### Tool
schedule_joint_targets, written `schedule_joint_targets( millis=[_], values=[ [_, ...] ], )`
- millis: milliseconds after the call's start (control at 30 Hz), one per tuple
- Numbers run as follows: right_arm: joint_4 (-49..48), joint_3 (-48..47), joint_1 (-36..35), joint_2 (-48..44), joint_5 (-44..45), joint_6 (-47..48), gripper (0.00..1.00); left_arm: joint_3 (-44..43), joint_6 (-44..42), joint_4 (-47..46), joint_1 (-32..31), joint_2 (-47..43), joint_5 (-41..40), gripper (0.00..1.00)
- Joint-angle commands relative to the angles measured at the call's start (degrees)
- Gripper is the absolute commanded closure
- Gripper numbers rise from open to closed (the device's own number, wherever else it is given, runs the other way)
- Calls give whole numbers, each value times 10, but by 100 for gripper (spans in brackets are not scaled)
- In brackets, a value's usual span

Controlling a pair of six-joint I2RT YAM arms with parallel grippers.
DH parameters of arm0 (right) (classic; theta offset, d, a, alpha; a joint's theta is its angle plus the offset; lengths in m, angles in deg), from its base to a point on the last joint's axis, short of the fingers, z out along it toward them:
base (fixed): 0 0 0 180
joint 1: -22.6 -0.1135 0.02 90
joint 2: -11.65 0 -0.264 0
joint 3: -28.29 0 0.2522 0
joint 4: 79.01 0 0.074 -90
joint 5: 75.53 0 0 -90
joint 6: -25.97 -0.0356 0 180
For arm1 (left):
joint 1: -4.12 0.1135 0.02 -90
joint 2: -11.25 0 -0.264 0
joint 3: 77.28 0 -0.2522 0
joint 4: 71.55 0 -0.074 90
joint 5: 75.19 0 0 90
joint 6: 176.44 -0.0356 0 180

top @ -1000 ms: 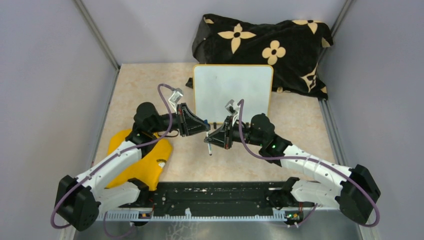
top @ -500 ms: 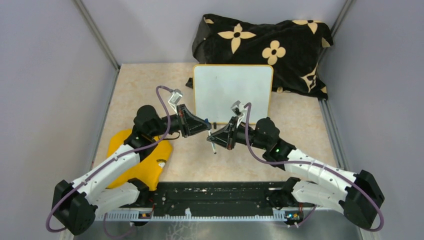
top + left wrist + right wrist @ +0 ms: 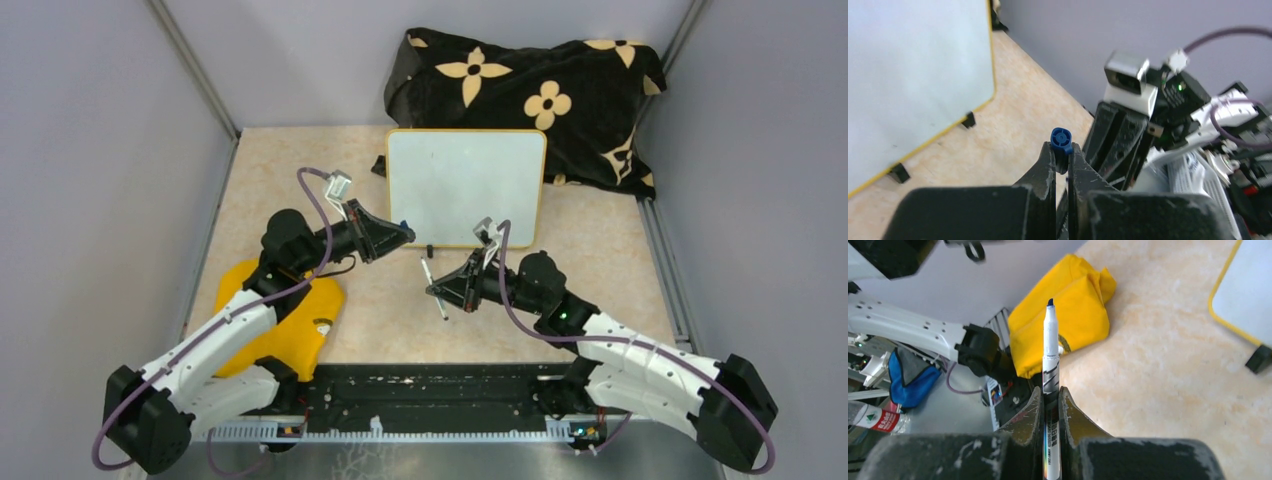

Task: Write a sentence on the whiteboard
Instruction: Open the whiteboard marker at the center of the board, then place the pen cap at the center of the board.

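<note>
The whiteboard (image 3: pixel 465 185) stands blank at the back of the table, its yellow rim also showing in the left wrist view (image 3: pixel 913 75) and the right wrist view (image 3: pixel 1248 295). My left gripper (image 3: pixel 405 234) hangs just left of the board's lower corner, shut on a small blue marker cap (image 3: pixel 1061 138) that pokes out past the fingertips (image 3: pixel 1050 155). My right gripper (image 3: pixel 438 290) sits in front of the board, shut on a white marker (image 3: pixel 1050 340) whose bare dark tip points toward the back, toward the board's lower left corner.
A black cloth with cream flowers (image 3: pixel 530 90) is heaped behind the board. A yellow cloth (image 3: pixel 280 320) lies under the left arm at the near left. A small black object (image 3: pixel 378 166) rests by the board's left edge. Grey walls close in both sides.
The left gripper shut on the cap and drew back to the left with it. The right gripper pulled the marker toward the near right, so cap and marker are now apart.
</note>
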Motion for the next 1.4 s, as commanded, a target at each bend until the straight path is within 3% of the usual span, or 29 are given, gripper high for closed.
schedule_joint_targets(
  millis=[0,200,533,667,1167,1367],
  values=[
    [17,3,-5,-19,-5,-8,100,-12,-17,-26,12,-16,-58,100],
    [36,-1,-5,-30,18,-1,100,-13,-29,4,12,-19,-85,100],
    [208,-11,-5,-139,304,38,100,-59,-94,309,12,29,-303,100],
    [273,-17,-5,-155,362,45,100,-82,-69,411,21,91,-372,100],
    [280,-8,-5,-160,371,51,100,-149,-40,471,32,313,-393,100],
    [284,-6,-5,-164,371,57,100,-157,-39,462,36,359,-375,100]
  ],
)
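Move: The left hand already holds the pulled-off blue cap. The bare table spot it goes for is about 8 cm ahead, 10 cm to its left and 29 below. From that hand the left black clip is some 15 cm ahead and 5 right, the yellow cloth's middle about 32 left and 3 back. From the right hand, holding the open marker, the whiteboard's middle lies roughly 37 cm ahead, 10 right and 18 below, the right black clip 21 ahead and 16 right. After a small drift forward, the left hand swoops down some 26 cm, and about 10 cm left and 8 forward, away from the marker to the bare table between whiteboard and yellow cloth, tipping its fingers from sideways to downward with the cap still pinched. The right hand keeps its hold on the marker and draws off to the right, also forward and down, turning clockwise some 35 degrees and dipping its fingers as it brings the nib round towards the whiteboard, then all but stops short of the right clip. ##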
